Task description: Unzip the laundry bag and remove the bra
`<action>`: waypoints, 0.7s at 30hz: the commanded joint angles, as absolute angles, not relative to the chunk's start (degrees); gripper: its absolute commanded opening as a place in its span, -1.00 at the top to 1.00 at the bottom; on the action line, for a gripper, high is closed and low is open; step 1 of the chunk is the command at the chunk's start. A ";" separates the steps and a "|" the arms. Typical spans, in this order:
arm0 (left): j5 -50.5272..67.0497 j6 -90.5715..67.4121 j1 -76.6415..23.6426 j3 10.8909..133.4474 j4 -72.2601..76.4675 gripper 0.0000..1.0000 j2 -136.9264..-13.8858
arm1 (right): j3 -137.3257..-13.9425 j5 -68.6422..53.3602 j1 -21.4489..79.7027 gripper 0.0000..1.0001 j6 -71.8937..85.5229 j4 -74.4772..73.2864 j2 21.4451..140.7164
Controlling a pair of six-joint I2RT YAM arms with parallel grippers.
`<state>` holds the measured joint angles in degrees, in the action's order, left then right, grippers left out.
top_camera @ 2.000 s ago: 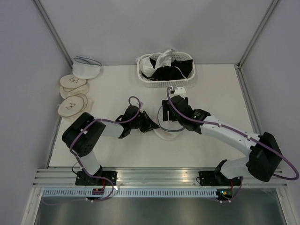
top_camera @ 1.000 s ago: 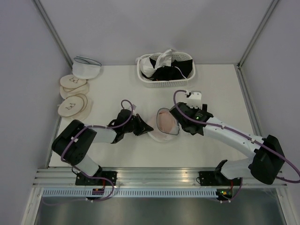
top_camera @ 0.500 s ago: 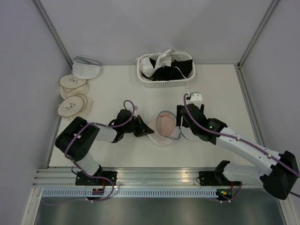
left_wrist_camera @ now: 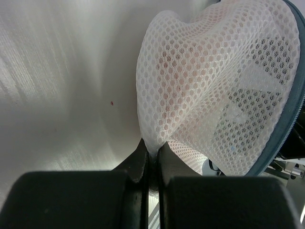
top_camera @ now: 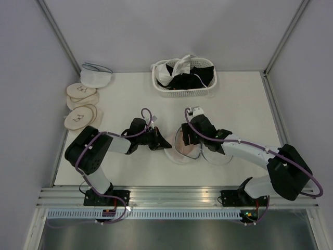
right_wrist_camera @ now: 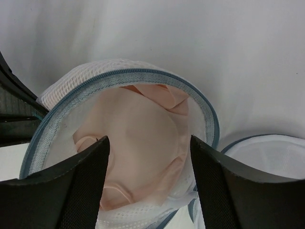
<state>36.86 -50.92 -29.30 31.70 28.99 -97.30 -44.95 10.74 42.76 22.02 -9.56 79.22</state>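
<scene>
The laundry bag (top_camera: pixel 176 154) lies unzipped mid-table, its two mesh halves spread apart. The left half holds the pale pink bra (top_camera: pixel 182 145); the empty half (top_camera: pixel 217 155) lies to its right. My left gripper (top_camera: pixel 163 141) is shut on the bag's mesh wall (left_wrist_camera: pixel 209 86), pinching a fold between its fingers (left_wrist_camera: pixel 142 155). My right gripper (top_camera: pixel 189 138) is open above the bra (right_wrist_camera: pixel 143 138), one finger (right_wrist_camera: pixel 90 176) on each side of the cup, inside the blue-grey zipper rim (right_wrist_camera: pixel 119 75). The empty half's rim (right_wrist_camera: pixel 267 155) shows at the right.
A white basket (top_camera: pixel 207 89) of black and white garments stands at the back centre. A white domed bag (top_camera: pixel 96 75) and tan round discs (top_camera: pixel 80 107) lie at the back left. Enclosure walls and posts close in both sides.
The bag has been opened, its lid half laid out to the right. My right gripper has swung back left over the exposed bra. My left gripper has kept its pinch on the mesh.
</scene>
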 commanded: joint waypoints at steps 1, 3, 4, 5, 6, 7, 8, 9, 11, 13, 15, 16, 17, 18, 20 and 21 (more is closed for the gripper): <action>39.81 -47.20 -28.74 33.66 29.18 0.95 -98.70 | -43.77 7.65 42.19 -0.45 20.57 -4.57 80.42; 40.25 -47.11 -28.65 33.92 29.35 0.95 -99.57 | -43.24 7.04 42.10 -0.45 20.31 -3.26 81.73; 40.86 -47.11 -28.65 34.10 29.62 0.95 -99.93 | -42.72 6.07 41.93 -0.43 20.30 -2.64 82.26; 41.22 -47.11 -28.65 34.28 29.71 0.96 -100.37 | -42.63 5.46 41.84 -0.42 20.22 -1.24 83.40; 41.39 -47.11 -28.65 34.28 29.97 0.95 -100.63 | -42.54 4.93 41.66 -0.39 20.21 -0.80 83.93; 41.83 -47.37 -28.65 34.19 30.67 0.95 -101.16 | -42.54 4.66 41.49 -0.38 19.95 -0.53 84.54; 42.10 -47.37 -28.65 34.28 30.67 0.96 -101.25 | -42.54 4.22 41.48 -0.37 19.78 -0.53 85.68; 42.10 -47.37 -28.65 34.28 30.76 0.95 -101.34 | -42.54 4.04 41.48 -0.37 19.69 0.43 86.13; 42.27 -47.11 -28.65 34.28 30.68 0.96 -101.60 | -42.63 4.39 41.48 -0.36 19.16 1.40 87.27; 42.36 -46.94 -28.65 34.45 30.76 0.96 -101.78 | -42.54 4.75 41.40 -0.30 18.90 1.67 87.80; 42.45 -47.02 -28.65 34.45 30.85 0.95 -102.22 | -42.54 4.40 41.40 -0.03 18.81 2.11 88.50; 42.54 -47.20 -28.65 34.54 31.02 0.96 -102.39 | -42.54 4.22 41.40 0.12 18.81 2.20 88.77; 42.80 -47.28 -28.65 34.54 31.29 0.95 -102.74 | -42.71 3.78 41.40 0.31 18.90 2.28 89.03; 42.72 -47.37 -28.65 34.54 31.55 0.95 -102.83 | -42.71 3.08 41.40 0.50 18.98 2.29 89.03; 42.89 -47.46 -28.65 34.72 31.64 0.95 -103.09 | -42.80 2.46 41.40 0.88 19.25 2.29 88.51; 42.80 -47.46 -28.65 34.63 31.64 0.95 -103.10 | -42.72 2.11 41.40 0.99 19.42 2.20 88.16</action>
<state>40.97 -49.91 -28.56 33.15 29.36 -102.21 -42.78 5.45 41.10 18.76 -0.30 88.33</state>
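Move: The bra lies in the open laundry bag almost straight under the right gripper, its middle about 5 cm below, 1 cm back and 1 cm left. The far zip rim stands some 5 cm ahead, 3 cm left and 3 cm below; the opened lid is about 13 cm right, 7 cm back and 8 cm below. From the left gripper, which already pinches the bag's left end, the bra is about 8 cm right, 1 cm ahead, 1 cm below. Lower the right gripper nearly straight down into the open laundry bag, about 5 cm, easing barely 1 cm forward and left, with the wrist almost unturned. Keep the fingers open until nearly down, then shut them on the upper fabric of the bra. Keep the left gripper's pinch on the bag's left end while it sinks about 1.5 cm. ##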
